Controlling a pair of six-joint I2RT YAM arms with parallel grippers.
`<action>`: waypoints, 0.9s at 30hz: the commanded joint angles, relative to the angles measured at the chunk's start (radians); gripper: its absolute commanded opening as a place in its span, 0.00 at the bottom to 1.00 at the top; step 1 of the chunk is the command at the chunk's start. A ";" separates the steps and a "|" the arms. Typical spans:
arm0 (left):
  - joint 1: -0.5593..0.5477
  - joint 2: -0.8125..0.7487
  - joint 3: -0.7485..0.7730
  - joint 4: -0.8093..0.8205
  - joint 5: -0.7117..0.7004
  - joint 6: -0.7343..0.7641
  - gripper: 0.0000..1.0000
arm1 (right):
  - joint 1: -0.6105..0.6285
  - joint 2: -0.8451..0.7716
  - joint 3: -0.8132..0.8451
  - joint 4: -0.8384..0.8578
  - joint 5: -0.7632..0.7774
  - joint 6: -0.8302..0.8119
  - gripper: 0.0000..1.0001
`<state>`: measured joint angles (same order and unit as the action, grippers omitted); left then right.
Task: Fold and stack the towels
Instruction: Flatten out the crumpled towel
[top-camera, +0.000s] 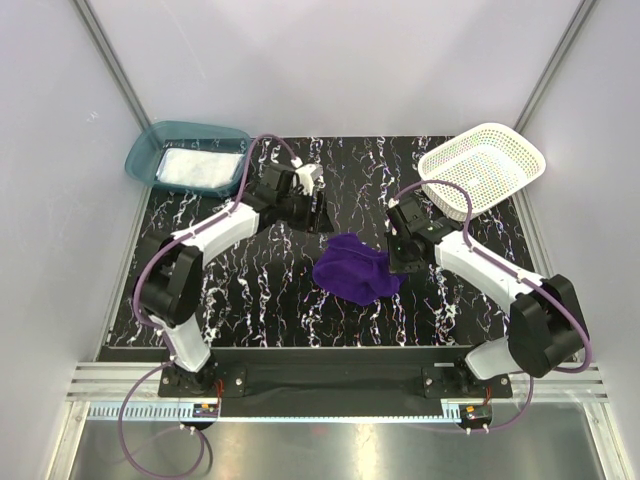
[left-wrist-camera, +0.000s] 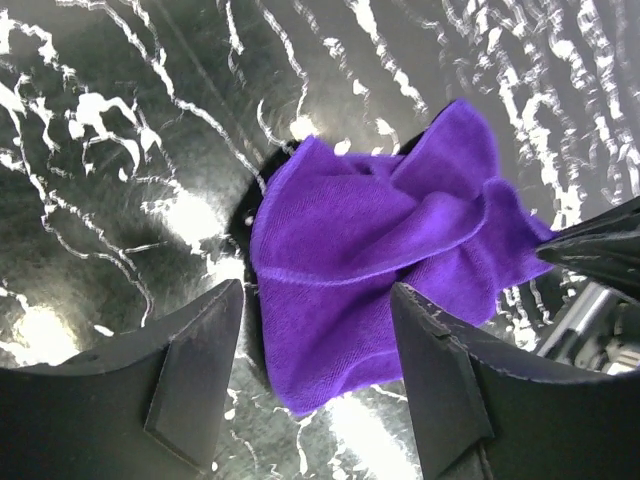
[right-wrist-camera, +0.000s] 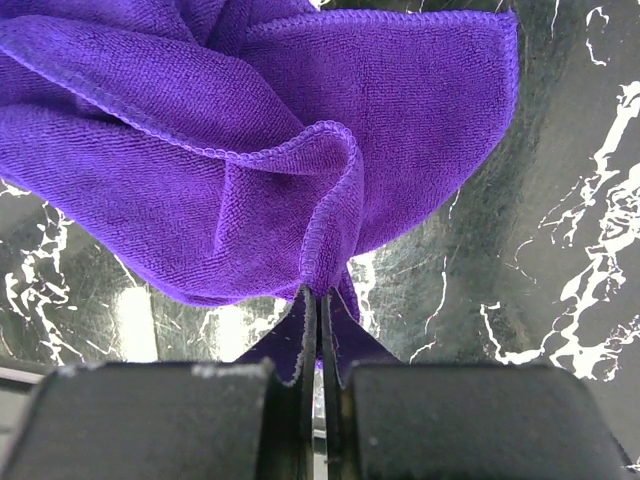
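A deep purple towel (top-camera: 355, 268) lies crumpled in the middle of the black marbled table. My right gripper (top-camera: 405, 255) sits at its right edge. In the right wrist view that gripper (right-wrist-camera: 322, 308) is shut on a hemmed fold of the purple towel (right-wrist-camera: 250, 150). My left gripper (top-camera: 318, 212) hovers open at the towel's far left side. In the left wrist view the towel's near corner (left-wrist-camera: 330, 350) shows in the gap between the spread fingers (left-wrist-camera: 195, 370), and the left gripper (left-wrist-camera: 318, 372) holds nothing. A white towel (top-camera: 200, 168) lies in the teal bin.
The teal bin (top-camera: 150, 150) stands at the back left corner and a white mesh basket (top-camera: 483, 168) at the back right. The right gripper's dark finger (left-wrist-camera: 600, 250) reaches into the left wrist view's right side. The table (top-camera: 250, 300) shows bare marbled surface in front of the towel.
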<state>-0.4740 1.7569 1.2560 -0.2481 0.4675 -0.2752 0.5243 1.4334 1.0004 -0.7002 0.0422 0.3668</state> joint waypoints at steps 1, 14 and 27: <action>-0.002 0.021 -0.029 0.001 -0.047 0.033 0.66 | 0.000 -0.013 -0.009 0.064 0.013 0.020 0.00; -0.006 0.104 -0.061 0.062 0.022 -0.294 0.67 | -0.009 -0.011 -0.036 0.091 0.013 0.004 0.00; 0.021 -0.083 -0.124 0.150 -0.031 0.500 0.64 | -0.009 -0.039 -0.009 0.080 0.007 -0.008 0.00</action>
<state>-0.4686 1.7874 1.1606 -0.2054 0.3828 -0.1467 0.5213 1.4338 0.9657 -0.6395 0.0414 0.3664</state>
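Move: The purple towel lies crumpled with its middle about 11 cm back and 7 cm right of my left hand, some 9 cm below. The teal bin stands roughly 30 cm left and 14 cm ahead; the white basket is about 35 cm right and 12 cm ahead. From my right hand, which already pinches the towel's right part, the towel's middle is level, about 8 cm left and 4 cm lower. I bring my left hand, fingers staying open, down some 6 to 7 cm beside the towel's far-left side, drifting back nearly 3 cm as the wrist tilts about 20 degrees. Then I come forward again, swing about 2 cm left with the tilt undone, and begin to rise. My right hand stays put and keeps its pinch on the towel. ##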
